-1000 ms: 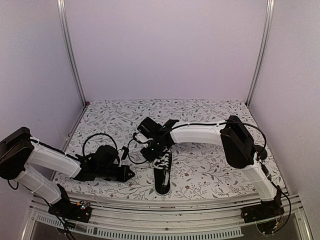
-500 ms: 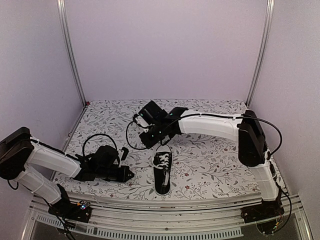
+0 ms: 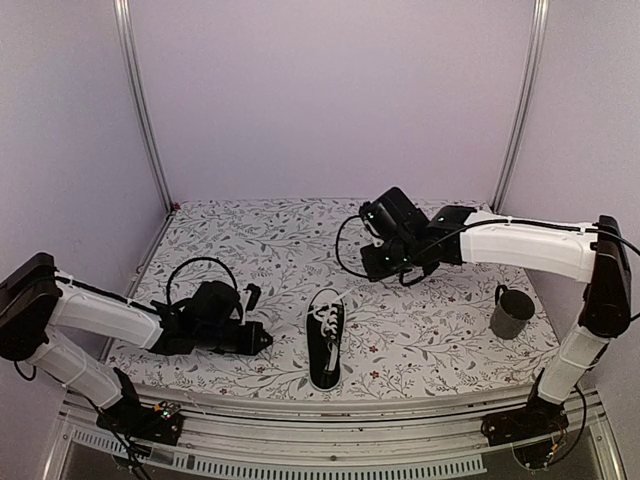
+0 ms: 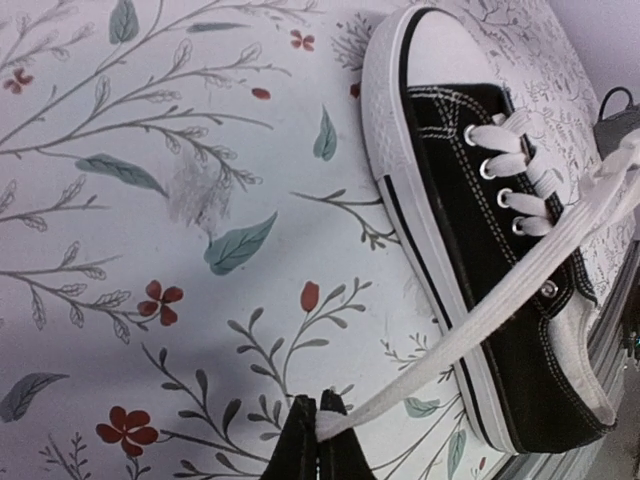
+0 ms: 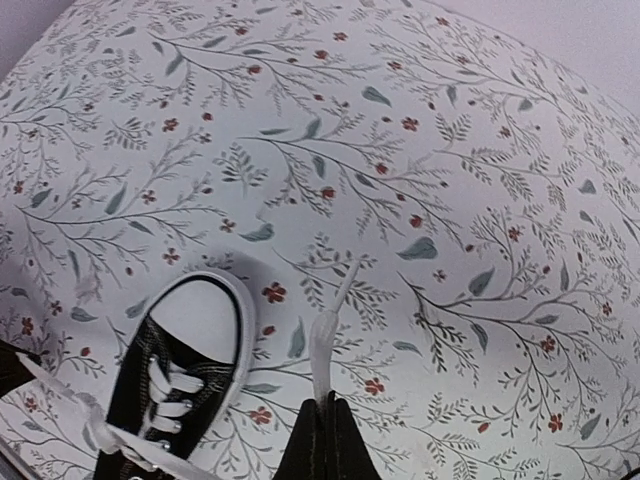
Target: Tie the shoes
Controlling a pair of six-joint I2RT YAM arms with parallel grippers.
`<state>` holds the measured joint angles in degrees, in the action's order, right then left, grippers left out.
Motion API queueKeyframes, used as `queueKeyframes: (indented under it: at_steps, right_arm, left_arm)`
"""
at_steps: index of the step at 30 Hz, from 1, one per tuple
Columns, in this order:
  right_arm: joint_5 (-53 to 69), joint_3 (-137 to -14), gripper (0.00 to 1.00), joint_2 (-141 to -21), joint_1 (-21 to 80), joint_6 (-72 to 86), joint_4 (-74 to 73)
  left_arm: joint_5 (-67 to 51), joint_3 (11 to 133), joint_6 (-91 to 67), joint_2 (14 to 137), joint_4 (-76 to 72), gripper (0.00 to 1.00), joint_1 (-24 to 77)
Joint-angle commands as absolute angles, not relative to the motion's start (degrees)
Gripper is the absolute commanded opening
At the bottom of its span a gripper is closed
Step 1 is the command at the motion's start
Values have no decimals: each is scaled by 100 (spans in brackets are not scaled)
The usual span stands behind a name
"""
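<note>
The black sneaker (image 3: pixel 326 348) with white laces lies near the table's front, its toe pointing to the back. In the left wrist view the shoe (image 4: pixel 470 210) is at the upper right, and a white lace (image 4: pixel 500 290) runs taut from it to my left gripper (image 4: pixel 320 428), which is shut on the lace's end. My left gripper (image 3: pixel 266 340) is low, just left of the shoe. My right gripper (image 3: pixel 366 270) hangs behind and to the right of the shoe. It (image 5: pixel 326 408) is shut on the other lace (image 5: pixel 322 340), whose tip sticks out past the fingers. The shoe's toe (image 5: pixel 195 320) points to the back.
A dark grey mug (image 3: pixel 511 316) stands on the floral tablecloth (image 3: pixel 430 330) at the right. Metal frame posts (image 3: pixel 142 110) rise at the back corners. Black cables loop beside both wrists.
My right arm has swung from over the shoe up and to the right, pulling its lace along, and its jaws have closed fully. The mug has come into view. The left arm has barely moved.
</note>
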<state>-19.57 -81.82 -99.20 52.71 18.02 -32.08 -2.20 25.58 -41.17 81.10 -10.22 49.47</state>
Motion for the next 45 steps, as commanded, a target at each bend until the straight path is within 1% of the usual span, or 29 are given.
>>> queueKeyframes:
  at_steps: [1, 4, 10, 12, 15, 18, 21, 25, 28, 30, 31, 32, 33, 34, 35, 36, 38, 40, 43, 45]
  right_arm:
    - [-2279, -7154, 2, -8887, 4906, 2558, -3363]
    - [-1911, -6606, 2, -8253, 4861, 2705, -3197]
    - [-189, -5887, 2, -7213, 4912, 2521, -2504]
    - [405, -5680, 2, -6973, 5105, 2444, -2263]
    - [989, -5410, 2, -6921, 5555, 2468, -1624]
    - [1351, -5211, 2, -7272, 6062, 2680, -598]
    - [1567, -5333, 2, -8044, 6472, 2795, 278]
    - [1599, -6327, 2, -9591, 6912, 2659, 613]
    - [1508, -7286, 2, -10440, 7079, 2527, 626]
    - [1347, -7687, 4, -10803, 7133, 2399, 540]
    - [1291, -7830, 13, -10916, 7136, 2362, 451]
    - [1260, -8000, 27, -11009, 7139, 2308, 322]
    - [1220, -8143, 45, -11056, 7137, 2232, 160]
    - [1161, -8219, 58, -11049, 7139, 2120, 21]
    - [1071, -8216, 66, -10974, 7144, 2034, -78]
    - [914, -8149, 72, -10856, 7140, 1972, -156]
    - [506, -7895, 80, -10498, 7136, 1853, -328]
    - [217, -7599, 85, -10052, 7058, 1766, -508]
    - [113, -7079, 86, -9429, 6774, 1809, -632]
    - [117, -6669, 84, -9113, 6513, 1897, -613]
  left_arm:
    - [-251, 2933, -3782, 8107, -909, 0, 4907]
    - [-430, 3359, -3382, 8385, -877, 0, 4848]
    - [-565, 4589, -2648, 9172, -470, 0, 4599]
    - [-730, 4960, -2524, 9393, -408, 0, 4481]
    - [-876, 5435, -2313, 9609, -341, 0, 4355]
    - [-1184, 5677, -2118, 9720, -297, 0, 4200]
    - [-1588, 5810, -1901, 9761, -268, 0, 4092]
    - [-1743, 5972, -1649, 9739, -47, 0, 4062]
    - [-1822, 5949, -1609, 9671, -38, 0, 4049]
    - [-1858, 5890, -1610, 9629, -73, 0, 4049]
    - [-1879, 5870, -1609, 9609, -77, 0, 4044]
    - [-1894, 5849, -1616, 9584, -74, 0, 4041]
    - [-1903, 5831, -1617, 9568, -64, 0, 4041]
    - [-1919, 5817, -1606, 9531, -54, 0, 4043]
    - [-1936, 5795, -1596, 9494, -57, 0, 4043]
    - [-1942, 5769, -1585, 9453, -74, 0, 4043]
    - [-1938, 5713, -1546, 9371, -132, 0, 4040]
    - [-1949, 5680, -1499, 9308, -176, 0, 4042]
    - [-1970, 5647, -1446, 9227, -252, 0, 4043]
    - [-2007, 5631, -1408, 9176, -290, 0, 4042]
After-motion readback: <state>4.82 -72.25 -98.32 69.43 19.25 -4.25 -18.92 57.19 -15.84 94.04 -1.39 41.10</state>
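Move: The shoe, toe pointing away from the robot, has its middle about 12 cm to the right of the left hand, level with it in reach and height. From the right hand it lies some 12 cm back, 8 cm left and 14 cm below. The left gripper is roughly 11 cm back, 21 cm left and 15 cm below the right one; the mug sits about 4 cm back, 35 cm right and 13 cm below it. Each lace end is still pinched at the start. The right hand carries its lace about 8 cm further right, then swings nearly 30 cm left and some 19 cm back, across the shoe on the robot's side of the left hand, turning counter-clockwise; it opens, lets go and eases back right. The left hand keeps its lace, lifting it about 10 cm up, forward and right over the toe. ##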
